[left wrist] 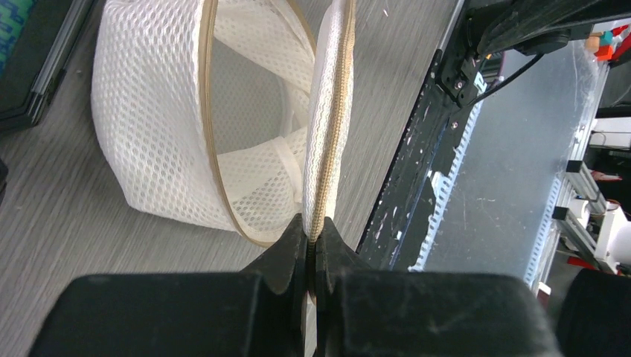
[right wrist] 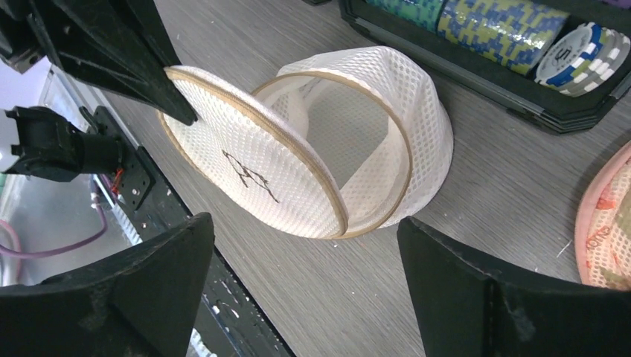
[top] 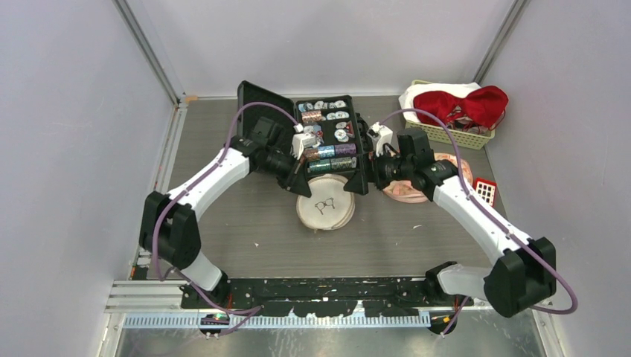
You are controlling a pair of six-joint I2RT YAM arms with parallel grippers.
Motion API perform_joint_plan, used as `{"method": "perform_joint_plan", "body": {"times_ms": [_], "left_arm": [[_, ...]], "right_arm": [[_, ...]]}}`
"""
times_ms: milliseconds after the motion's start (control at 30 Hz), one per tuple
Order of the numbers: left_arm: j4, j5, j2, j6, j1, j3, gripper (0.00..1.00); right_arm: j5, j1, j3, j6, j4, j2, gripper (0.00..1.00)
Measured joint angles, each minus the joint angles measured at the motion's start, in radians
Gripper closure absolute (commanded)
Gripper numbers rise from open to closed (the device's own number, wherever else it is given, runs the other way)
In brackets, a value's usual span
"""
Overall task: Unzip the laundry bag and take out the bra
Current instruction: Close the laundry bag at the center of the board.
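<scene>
The laundry bag (top: 326, 204) is a round white mesh pouch with a tan zipper, lying on the table between both arms. It is unzipped, and its lid (left wrist: 327, 111) stands up on edge away from the body (left wrist: 149, 111). My left gripper (left wrist: 311, 238) is shut on the lid's zippered rim. In the right wrist view, the lid (right wrist: 245, 171) bears a dark printed mark and the left fingers (right wrist: 149, 67) pinch its top. My right gripper (right wrist: 303, 223) hangs open by the bag's back right side, holding nothing. Inside the bag I see only white mesh and a white band (left wrist: 286, 160); the bra is hidden.
An open black case of poker chips (top: 327, 137) lies just behind the bag. A pink padded thing (top: 405, 192) sits under the right arm, next to a small red-and-white item (top: 485, 191). A green basket (top: 454, 134) at the back right holds a red garment (top: 469, 104). The black base rail (left wrist: 417, 186) runs along the table's near edge.
</scene>
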Motion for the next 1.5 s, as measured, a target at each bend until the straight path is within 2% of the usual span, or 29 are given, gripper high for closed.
{"method": "perform_joint_plan", "body": {"times_ms": [233,433,633,867,967,1033,1133,1267,1333,1400,1500], "left_arm": [[-0.038,0.000,0.107,-0.001,-0.005,0.094,1.00],[-0.058,-0.012,0.190,0.008,-0.005,0.157,1.00],[-0.075,-0.052,0.255,0.028,-0.005,0.187,1.00],[-0.072,-0.134,0.276,0.026,-0.005,0.196,1.00],[-0.067,-0.159,0.282,0.018,-0.005,0.216,0.99],[-0.057,-0.172,0.285,0.005,-0.005,0.228,0.99],[-0.039,-0.187,0.286,-0.014,-0.005,0.230,0.92],[0.006,-0.194,0.281,-0.054,-0.006,0.214,0.73],[0.032,-0.195,0.264,-0.073,-0.006,0.186,0.60],[0.056,-0.199,0.221,-0.078,-0.005,0.139,0.51],[0.076,-0.222,0.113,-0.065,-0.005,0.066,0.45]], "right_arm": [[-0.069,-0.020,0.037,-0.041,-0.029,0.110,0.01],[-0.099,-0.020,0.105,-0.128,-0.060,0.250,0.08],[-0.056,-0.020,0.161,-0.218,-0.073,0.348,0.13],[0.024,-0.011,0.171,-0.243,-0.034,0.425,0.22],[0.042,-0.004,0.171,-0.241,-0.011,0.449,0.30],[0.044,0.001,0.171,-0.238,0.005,0.460,0.42],[0.037,0.008,0.172,-0.232,0.024,0.471,0.62],[0.018,0.011,0.174,-0.217,0.032,0.482,0.88],[0.008,0.011,0.174,-0.216,0.028,0.484,0.99],[-0.003,0.012,0.174,-0.215,0.025,0.484,0.99],[-0.018,0.013,0.162,-0.203,0.027,0.484,0.99]]}}
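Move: The right hand, wide open and empty, is going for the right edge of the laundry bag's lid, about 7 cm below it, 3 cm to its left and 2 cm ahead; the bag body's middle is roughly 8 cm left, 3 ahead and 13 down, the chip case 21 ahead, 6 left and 15 down. The left hand already grips the lid's left edge, with the bag body it is closing about 4 cm ahead, 7 right and 12 below. While the left hand, still pinching the lid's left edge, carries it forward about 7 cm and down some 5 cm towards the bag's open mouth, the right hand sinks about 10 cm and reaches some 6 cm forward and slightly left, then closes from wide open to pinch the zipper edging at the lid's right edge. Once the right fingers start shutting, the left fingers open to about half, let go of the lid, and that hand draws back and up a couple of centimetres. ##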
